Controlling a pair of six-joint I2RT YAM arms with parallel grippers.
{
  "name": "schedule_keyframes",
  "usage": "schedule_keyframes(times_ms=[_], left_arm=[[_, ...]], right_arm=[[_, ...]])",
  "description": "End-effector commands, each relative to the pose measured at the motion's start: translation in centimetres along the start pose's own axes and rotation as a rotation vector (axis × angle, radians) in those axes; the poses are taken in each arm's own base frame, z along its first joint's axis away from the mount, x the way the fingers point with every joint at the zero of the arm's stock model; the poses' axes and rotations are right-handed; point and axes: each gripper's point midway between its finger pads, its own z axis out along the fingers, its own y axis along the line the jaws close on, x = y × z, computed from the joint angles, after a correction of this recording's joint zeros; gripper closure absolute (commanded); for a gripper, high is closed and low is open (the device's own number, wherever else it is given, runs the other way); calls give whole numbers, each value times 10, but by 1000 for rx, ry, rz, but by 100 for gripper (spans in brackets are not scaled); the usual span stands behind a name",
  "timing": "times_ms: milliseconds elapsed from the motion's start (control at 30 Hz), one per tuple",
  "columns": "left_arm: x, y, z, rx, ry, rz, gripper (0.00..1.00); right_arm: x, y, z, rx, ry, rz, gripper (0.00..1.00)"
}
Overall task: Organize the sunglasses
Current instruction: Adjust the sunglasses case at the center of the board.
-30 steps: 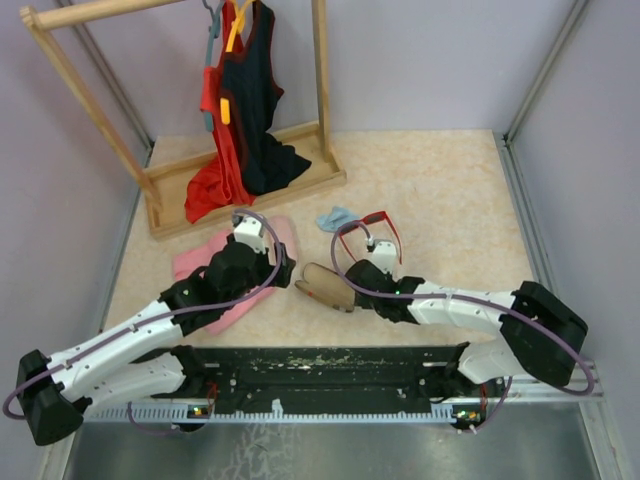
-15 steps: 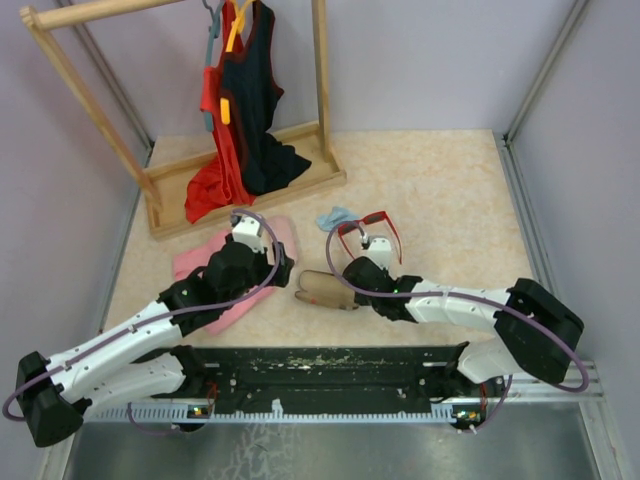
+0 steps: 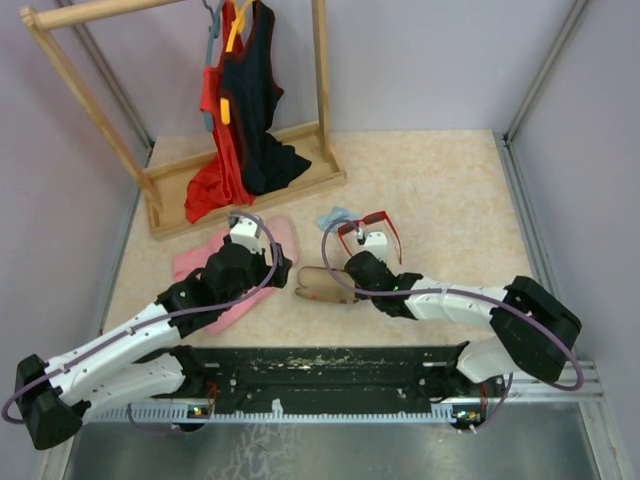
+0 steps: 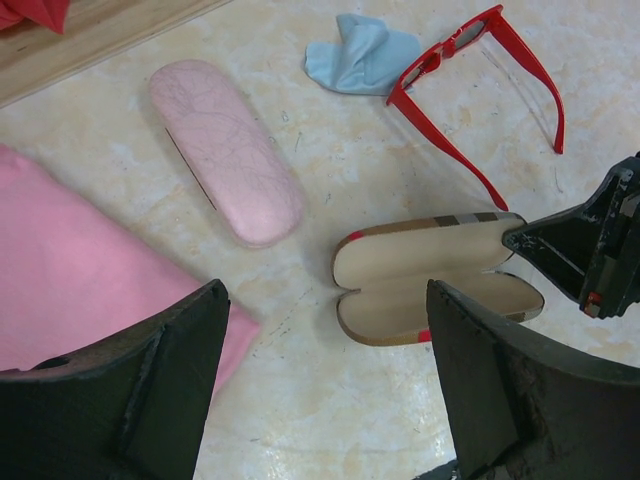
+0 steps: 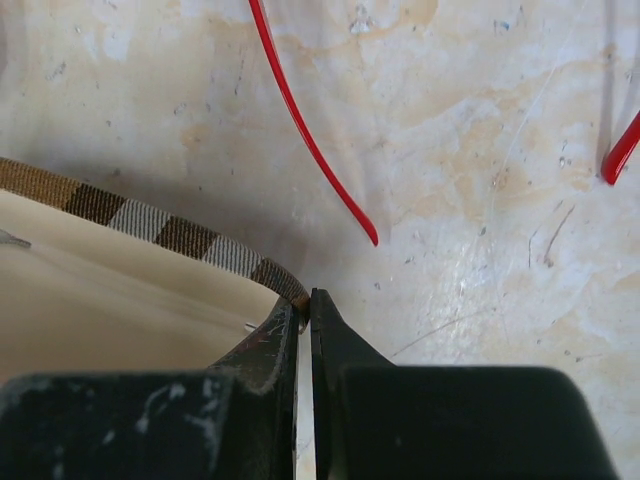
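Observation:
The red-framed sunglasses (image 3: 368,232) lie unfolded on the table, lenses at the far side (image 4: 470,60); one red temple tip (image 5: 310,150) ends just ahead of my right gripper. An open brown striped case (image 4: 430,280) lies beside them with its beige lining up and nothing inside. My right gripper (image 5: 305,305) is shut on the case's right end rim (image 5: 285,280), pinching the wall between its fingertips. My left gripper (image 4: 330,400) hovers open to the left of the case, touching nothing.
A shut pink case (image 4: 225,150) lies left of the brown one, next to a pink cloth (image 4: 70,280). A light blue cloth (image 3: 333,216) sits by the sunglasses. A wooden clothes rack (image 3: 250,190) with red and black garments stands at the back left.
My right gripper has closed onto the end rim of the brown striped case after edging slightly forward. The left arm has barely moved.

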Motion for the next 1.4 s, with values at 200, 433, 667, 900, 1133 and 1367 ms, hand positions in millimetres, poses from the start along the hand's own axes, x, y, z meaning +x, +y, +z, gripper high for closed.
schedule_keyframes(times_ms=[200, 433, 667, 900, 1133, 1367], left_arm=[[-5, -2, -2, 19, -18, -9, 15], [-7, -2, -4, 18, -22, -8, 16], [-10, 1, -7, 12, -32, -13, 15], [-14, -3, -7, 23, -36, -18, 14], [-7, -2, -4, 22, -16, -27, 14], [14, -2, -2, 34, 36, -72, 14]], right_arm=[[-65, 24, 11, -146, -181, -39, 100], [-70, 40, 21, -220, -161, -150, 97], [-82, 31, 11, -187, -189, -122, 77], [-109, 13, -16, -153, -256, -81, 71], [-137, -13, -25, -92, -223, -40, 67], [-160, 25, -4, -221, -129, -197, 57]])
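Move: At the right hand's fingertips is the right end of the open sunglasses case's far half, so the case's middle lies about 7 cm to the left, 2 cm back and 1 cm lower. The red sunglasses lie some 10 cm ahead and 5 cm to the right, the blue cloth 16 cm ahead and 4 cm left, the pink case 10 cm ahead and 18 cm left. From the left hand, the open case is about 11 cm right, 2 cm back and 13 cm below. Still pinching the far half's right corner, the right hand draws it forward about 4 cm and then slightly left, turning some 10 degrees counter-clockwise to square up the case. The fingers then open partway and let go, and the hand climbs about 10 cm, swinging farther forward towards the red sunglasses. ##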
